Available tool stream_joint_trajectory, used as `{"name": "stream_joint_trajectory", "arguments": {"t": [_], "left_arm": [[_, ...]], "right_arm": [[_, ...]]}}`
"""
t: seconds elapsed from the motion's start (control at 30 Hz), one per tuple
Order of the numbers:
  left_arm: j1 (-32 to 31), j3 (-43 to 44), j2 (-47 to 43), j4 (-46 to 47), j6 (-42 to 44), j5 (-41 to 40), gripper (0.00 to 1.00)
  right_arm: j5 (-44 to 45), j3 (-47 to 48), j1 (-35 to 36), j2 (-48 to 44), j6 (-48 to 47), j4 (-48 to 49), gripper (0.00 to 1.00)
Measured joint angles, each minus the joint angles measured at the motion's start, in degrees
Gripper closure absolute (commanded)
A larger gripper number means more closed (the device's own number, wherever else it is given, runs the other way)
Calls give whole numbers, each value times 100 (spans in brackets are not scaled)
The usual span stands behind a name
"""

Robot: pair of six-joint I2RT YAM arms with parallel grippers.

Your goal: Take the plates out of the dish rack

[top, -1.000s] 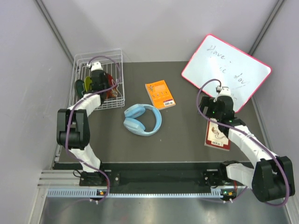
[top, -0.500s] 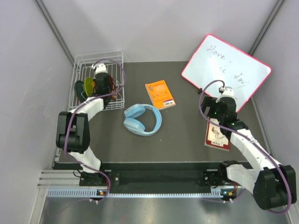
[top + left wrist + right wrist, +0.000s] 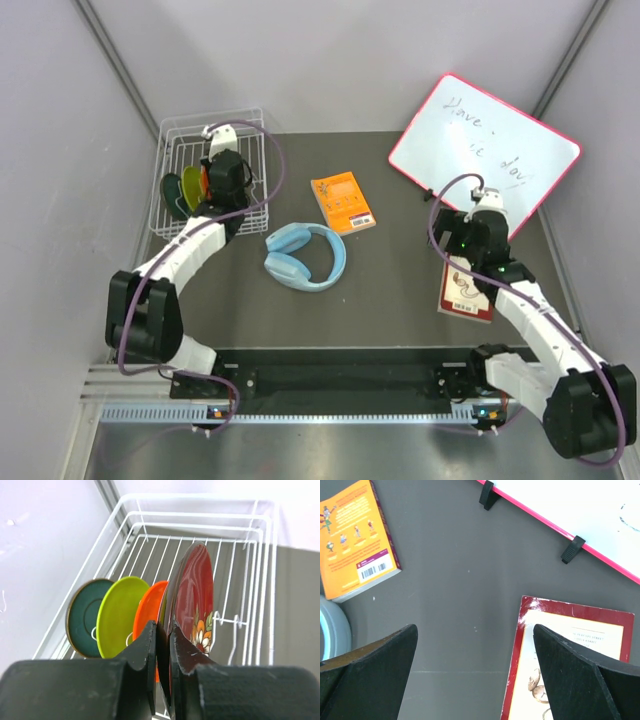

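Observation:
The white wire dish rack [image 3: 163, 140] [image 3: 260, 570] stands at the table's back left. My left gripper [image 3: 164, 630] [image 3: 228, 172] is shut on the near rim of the dark red patterned plate [image 3: 192, 590], which stands upright on edge over the rack. Left of it stand the orange plate [image 3: 150, 607] [image 3: 203, 181], the yellow-green plate [image 3: 120, 612] [image 3: 190, 187] and the teal plate [image 3: 85, 617] [image 3: 172, 192], all on edge. In the top view the gripper hides the red plate. My right gripper [image 3: 475, 630] [image 3: 482, 203] hangs open over bare table, with nothing between its fingers.
Light blue headphones [image 3: 305, 256] lie mid-table, with an orange book [image 3: 342, 202] [image 3: 355, 540] behind them. A red-framed whiteboard [image 3: 485, 150] leans at the back right. A red-edged book [image 3: 466, 290] [image 3: 570, 655] lies under the right arm.
My left gripper has shut on the dark red plate and risen with it. The right arm has drifted a little.

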Motion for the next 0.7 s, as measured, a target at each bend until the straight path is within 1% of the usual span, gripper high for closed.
{"name": "stream_joint_trajectory", "arguments": {"t": [0.07, 0.17, 0.33, 0.4, 0.47, 0.57, 0.7], "left_arm": [[-66, 2, -184, -72, 2, 39, 100], [-131, 15, -586, -422, -173, 385, 100], [-160, 63, -1381, -1106, -984, 1534, 100], [-168, -26, -1659, -1163, -1410, 2116, 100], [-197, -155, -1853, -1161, -1814, 2653, 100], [-365, -468, -1978, -1095, -2435, 3467, 100], [-776, -925, -1956, -1086, -2957, 4022, 100]], "right_arm": [[-48, 0, 0, -72, 26, -17, 2], [-302, 0, 0, -208, 109, -15, 3], [-1119, 0, 9, -251, 442, 190, 5], [-1552, -4, 68, -214, 684, 476, 5], [-1808, -11, 175, -155, 874, 763, 5], [-2111, -15, 557, 76, 1209, 1320, 5], [-2321, -37, 1034, 498, 1552, 2004, 5]]}}
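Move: The red plate, already pinched in the left hand, is bound for the open right gripper, some 15 cm back, 52 cm to the right and 10 cm below the left hand; the orange plate stands about 4 cm left, 2 ahead and 12 below. From the right hand the red plate is roughly 50 cm left, 17 ahead and 9 higher, the headphones 33 left and 5 back, the orange book 23 left and 8 ahead, both 13 below. Rightward some 17 cm and back about 10, the left hand swings the red plate out past the rack's right side towards the right gripper, rising at first and then dipping, while it turns clockwise and rolls its left side down, keeping the pinch. The right hand comes left about 14 cm to meet it, rising a little, turning counter-clockwise with its left side lifting, fingers still wide open and empty. ##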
